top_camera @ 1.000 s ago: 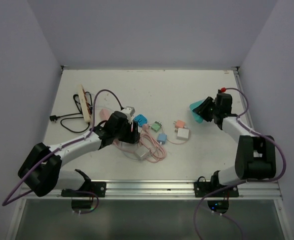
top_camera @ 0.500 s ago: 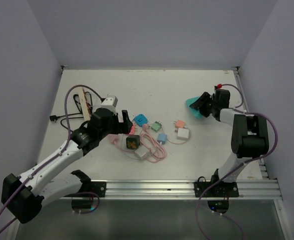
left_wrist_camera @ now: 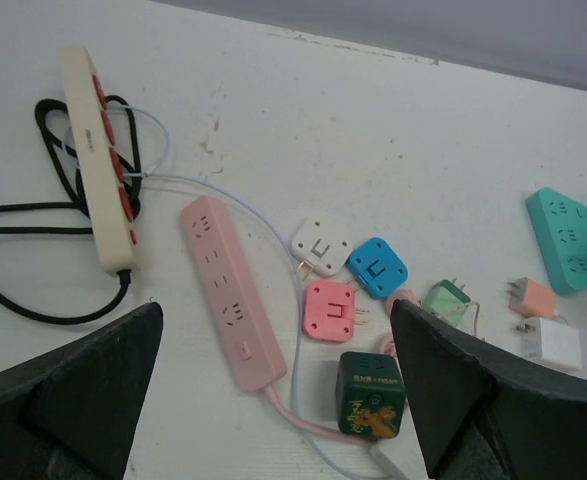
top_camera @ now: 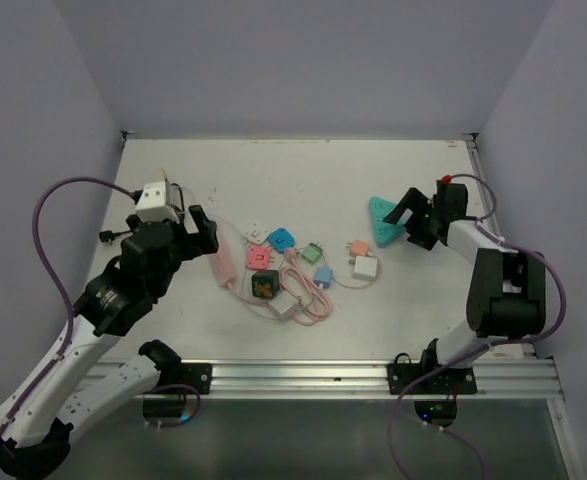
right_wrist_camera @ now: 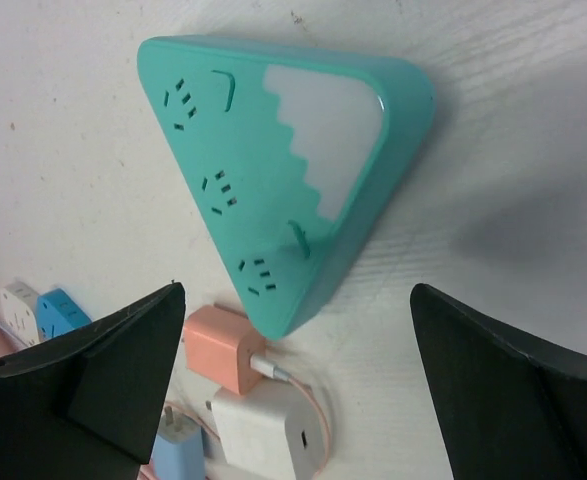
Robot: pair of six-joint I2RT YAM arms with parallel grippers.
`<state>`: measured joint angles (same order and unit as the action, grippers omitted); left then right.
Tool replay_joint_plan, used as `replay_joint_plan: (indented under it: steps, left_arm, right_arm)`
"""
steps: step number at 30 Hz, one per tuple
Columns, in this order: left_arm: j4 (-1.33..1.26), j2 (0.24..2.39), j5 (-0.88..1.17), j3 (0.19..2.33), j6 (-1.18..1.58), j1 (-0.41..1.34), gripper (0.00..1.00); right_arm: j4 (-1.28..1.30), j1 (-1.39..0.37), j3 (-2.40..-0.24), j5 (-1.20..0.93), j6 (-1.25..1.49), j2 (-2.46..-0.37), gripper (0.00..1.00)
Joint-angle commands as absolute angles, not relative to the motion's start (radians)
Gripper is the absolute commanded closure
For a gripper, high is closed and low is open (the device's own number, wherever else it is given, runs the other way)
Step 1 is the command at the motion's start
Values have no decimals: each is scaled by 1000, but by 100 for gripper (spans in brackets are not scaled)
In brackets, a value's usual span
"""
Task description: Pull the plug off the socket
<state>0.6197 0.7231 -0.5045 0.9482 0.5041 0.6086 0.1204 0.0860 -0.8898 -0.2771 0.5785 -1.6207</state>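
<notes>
A teal triangular socket (right_wrist_camera: 273, 160) lies flat on the table with nothing in its holes; it also shows in the top view (top_camera: 380, 218). My right gripper (right_wrist_camera: 295, 290) hangs open just above its near corner, holding nothing (top_camera: 410, 222). A dark green cube socket (left_wrist_camera: 370, 394) sits by a pink power strip (left_wrist_camera: 228, 290). Loose plugs lie around: white (left_wrist_camera: 320, 247), blue (left_wrist_camera: 377, 267) and pink (left_wrist_camera: 330, 309). My left gripper (left_wrist_camera: 276, 320) is raised high over the strip, open and empty (top_camera: 195, 232).
A cream power strip (left_wrist_camera: 98, 160) with a black cable (left_wrist_camera: 33, 210) lies at the far left. Orange (right_wrist_camera: 223, 350) and white (right_wrist_camera: 273, 430) chargers with a pink cable sit near the teal socket. Walls close the table on three sides.
My left arm rose and drew back left from the dark green cube while its jaws opened. My right gripper opened and let go of the teal socket, which now rests on the table.
</notes>
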Motion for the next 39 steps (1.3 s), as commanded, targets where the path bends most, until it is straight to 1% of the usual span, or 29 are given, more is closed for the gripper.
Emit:
replay_joint_plan:
  steps: [1,5,9,10,12,17,24,32,39]
  left_arm:
    - [710,701,-615,1031,456,603,0]
    - [768,692,-682,1106,426,603,0]
    - [813,666,-745,1186,387,603,0]
    - [822,661,-758,1215,367,603,0]
    - [833,654,-793,1265,347,604,0]
    - [874,635,-866,1387,285,604,0]
    - [876,571,-974,1518,163,604,0]
    - [905,522,-1029,1595,147,604,0]
    - [959,500,-1055,1637,169,604,0]
  right_arm:
    - [312,91,-917,-157,549,-1464,1]
    - [475,92,-978,-57,549,-1309,1]
    - [626,92,-1119,37,509,-1166,1]
    - [677,91,-1193,58,482,-1146,1]
    - [730,92,-1299,106,441,-1085,1]
    - [756,91,-1448,162,359,-942,1]
    - [827,22,-1624,264,261,-890,1]
    - [831,-32,-1683,319,232,-867,1]
    - [810,-35,-1684,281,235,-879,1]
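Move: Both hands are empty and already wide open. The teal socket lies about 3 cm ahead, 6 cm left and 4 cm below the right hand, with the orange plug some 6 cm back and 14 cm left, and the white adapter 10 cm back and 13 cm left. From the left hand, the dark cube is level with it, 14 cm right and 22 cm down. The pink strip is 8 cm ahead and 2 cm right, the beige strip 20 cm ahead and 10 cm left. The right hand climbs fast, away from the teal socket, by about 43 cm, also drawing back towards its base and slightly right, while its fingers tip up from pointing steeply down to roughly level, and it nearly stands still at the end. The left hand meanwhile withdraws from above the plugs, up and to its left some 20 cm each and also back, its fingers tipping up and turning counter-clockwise, both grippers staying wide open and empty. ##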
